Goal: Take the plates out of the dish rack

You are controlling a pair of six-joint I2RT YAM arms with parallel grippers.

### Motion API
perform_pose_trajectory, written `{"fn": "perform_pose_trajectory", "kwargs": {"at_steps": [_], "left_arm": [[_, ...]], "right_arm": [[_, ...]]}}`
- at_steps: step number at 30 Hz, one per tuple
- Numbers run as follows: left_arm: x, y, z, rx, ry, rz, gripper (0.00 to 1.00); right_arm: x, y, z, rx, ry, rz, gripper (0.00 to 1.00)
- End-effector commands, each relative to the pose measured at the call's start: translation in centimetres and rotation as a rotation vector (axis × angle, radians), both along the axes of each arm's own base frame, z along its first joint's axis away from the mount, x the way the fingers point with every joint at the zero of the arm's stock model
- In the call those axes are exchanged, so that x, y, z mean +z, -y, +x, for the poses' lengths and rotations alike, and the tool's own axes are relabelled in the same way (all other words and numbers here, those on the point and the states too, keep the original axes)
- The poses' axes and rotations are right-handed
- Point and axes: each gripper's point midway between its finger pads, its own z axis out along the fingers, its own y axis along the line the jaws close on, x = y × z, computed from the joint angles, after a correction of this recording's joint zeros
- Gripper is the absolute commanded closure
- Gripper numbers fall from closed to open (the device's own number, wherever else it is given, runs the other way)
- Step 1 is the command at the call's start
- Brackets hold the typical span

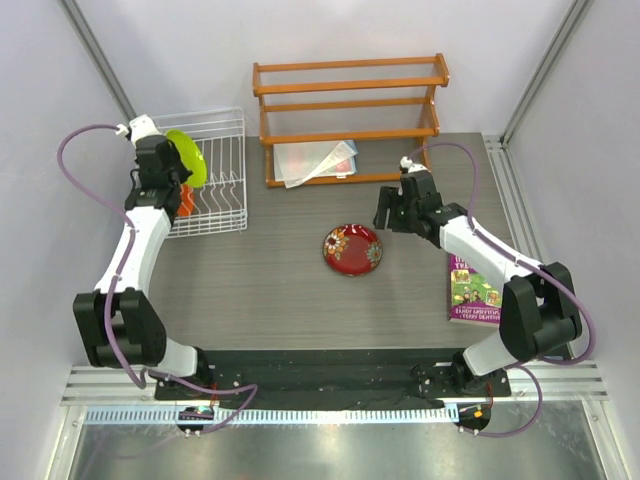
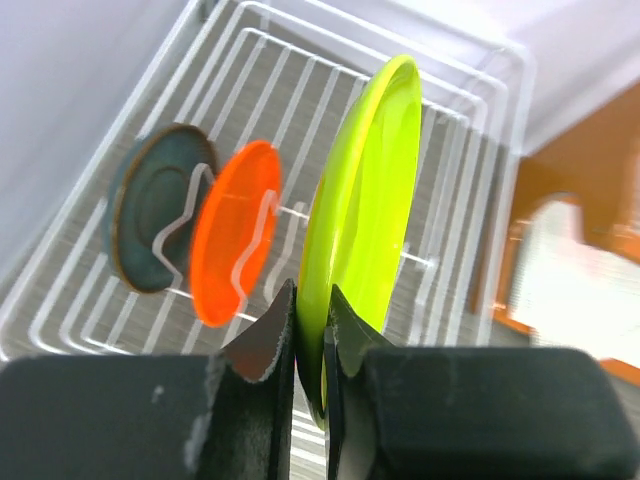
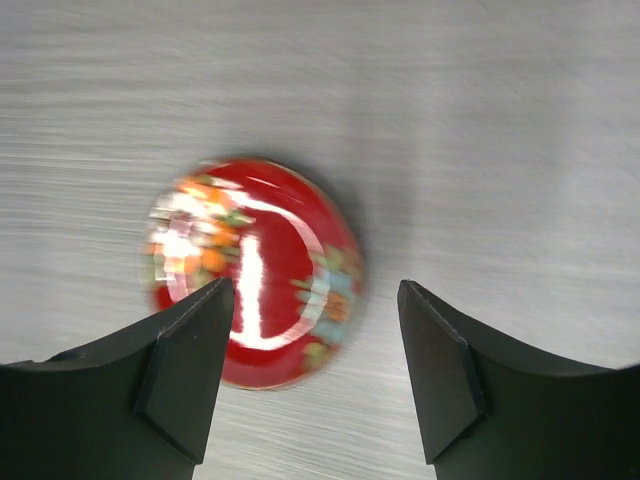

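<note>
The white wire dish rack (image 1: 222, 120) (image 2: 90, 290) stands at the back left. My left gripper (image 1: 172, 178) (image 2: 310, 310) is shut on the rim of the lime green plate (image 1: 188, 156) (image 2: 365, 200), which stands on edge over the rack. An orange plate (image 2: 233, 230) (image 1: 187, 203) and a dark teal plate (image 2: 150, 215) stand upright between the rack's prongs. A dark red floral plate (image 1: 352, 249) (image 3: 255, 285) lies flat on the table. My right gripper (image 1: 392, 217) (image 3: 315, 345) hangs open above it, off to its right, holding nothing.
An orange wooden three-tier shelf (image 1: 350, 105) stands at the back with a clear pouch (image 1: 313, 160) on its bottom level. A book (image 1: 473, 289) lies by the right arm.
</note>
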Motion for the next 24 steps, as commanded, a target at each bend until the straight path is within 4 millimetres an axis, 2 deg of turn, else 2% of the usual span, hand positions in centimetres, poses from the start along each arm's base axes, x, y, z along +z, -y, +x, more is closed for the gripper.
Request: {"fn": "perform_pose_trajectory", "kwargs": {"at_steps": [1,2,3,5,7,8,9,10,11,12,14,15,18,19,24], "left_arm": [[1.7,2.9,-1.5,-0.090,0.075,-0.140,1.00],[1.6,3.3,-1.7,-0.106,0.079,-0.158,1.00],[1.7,4.0,-2.1,-0.128,0.085,-0.189,1.00],[1.5,4.7,-2.5,-0.150,0.087,-0.224,1.00],[1.4,5.9,-3.2,-0.192,0.091,-0.275,1.00],[1.3,6.1,-3.4,-0.198,0.093,-0.287,1.00],[1.6,7.2,-3.6,-0.245,0.107,-0.328,1.00],[1.7,7.5,-4.1,-0.260,0.113,-0.343,1.00],[1.9,7.9,-4.3,-0.277,0.122,-0.354,1.00],[2.1,8.3,-4.6,-0.291,0.126,-0.369,1.00],[2.6,9.1,-5.2,-0.319,0.144,-0.411,1.00],[2.7,9.4,-5.4,-0.331,0.149,-0.425,1.00],[2.9,10.1,-6.0,-0.359,0.161,-0.458,1.00],[3.0,10.5,-6.2,-0.373,0.164,-0.475,1.00],[2.8,11.3,-6.6,-0.405,0.182,-0.526,1.00]], "right_arm": [[8.0,-6.6,2.7,0.212,0.203,0.238,0.28],[7.8,-7.9,3.0,0.231,0.187,0.285,0.27],[9.3,-9.8,3.2,0.300,0.198,0.353,0.27],[10.5,-12.9,4.4,0.344,0.219,0.401,0.27],[11.5,-15.7,4.6,0.415,0.231,0.462,0.27],[12.9,-17.1,5.0,0.431,0.238,0.523,0.27],[12.8,-18.8,5.3,0.478,0.240,0.574,0.27],[12.9,-19.8,5.6,0.484,0.233,0.602,0.27],[13.8,-21.2,5.6,0.502,0.237,0.649,0.27],[12.6,-22.3,6.0,0.511,0.210,0.672,0.27],[14.2,-24.3,5.9,0.570,0.239,0.737,0.27],[13.6,-25.3,6.2,0.568,0.218,0.771,0.27],[14.6,-27.9,5.5,0.623,0.226,0.810,0.27],[13.9,-28.5,5.6,0.628,0.214,0.810,0.27],[15.3,-31.3,4.4,0.701,0.239,0.882,0.26]]}}
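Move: The lime plate, pinched by its near edge in the left hand, has its centre about 52 cm to the right hand's left, 14 cm ahead and 11 cm higher. The open right gripper it is being brought to lies some 54 cm to the left hand's right, 8 cm back and 13 cm lower. From the left hand the orange plate is about 7 cm left, 4 cm ahead, 17 cm down; the dark plate is 5 cm farther left. The red plate lies 9 cm left, 2 cm back and 11 cm below the right hand. Sweeping fast to its left, about 30 cm, with a rise of some 8 cm early on and a little reach forward, the empty right hand heads for the lime plate, rolling its left side up and swinging counter-clockwise, fingers staying open. The left hand keeps its pinch on the plate and carries it right and back to meet it, rolling its right side up and turning clockwise. ##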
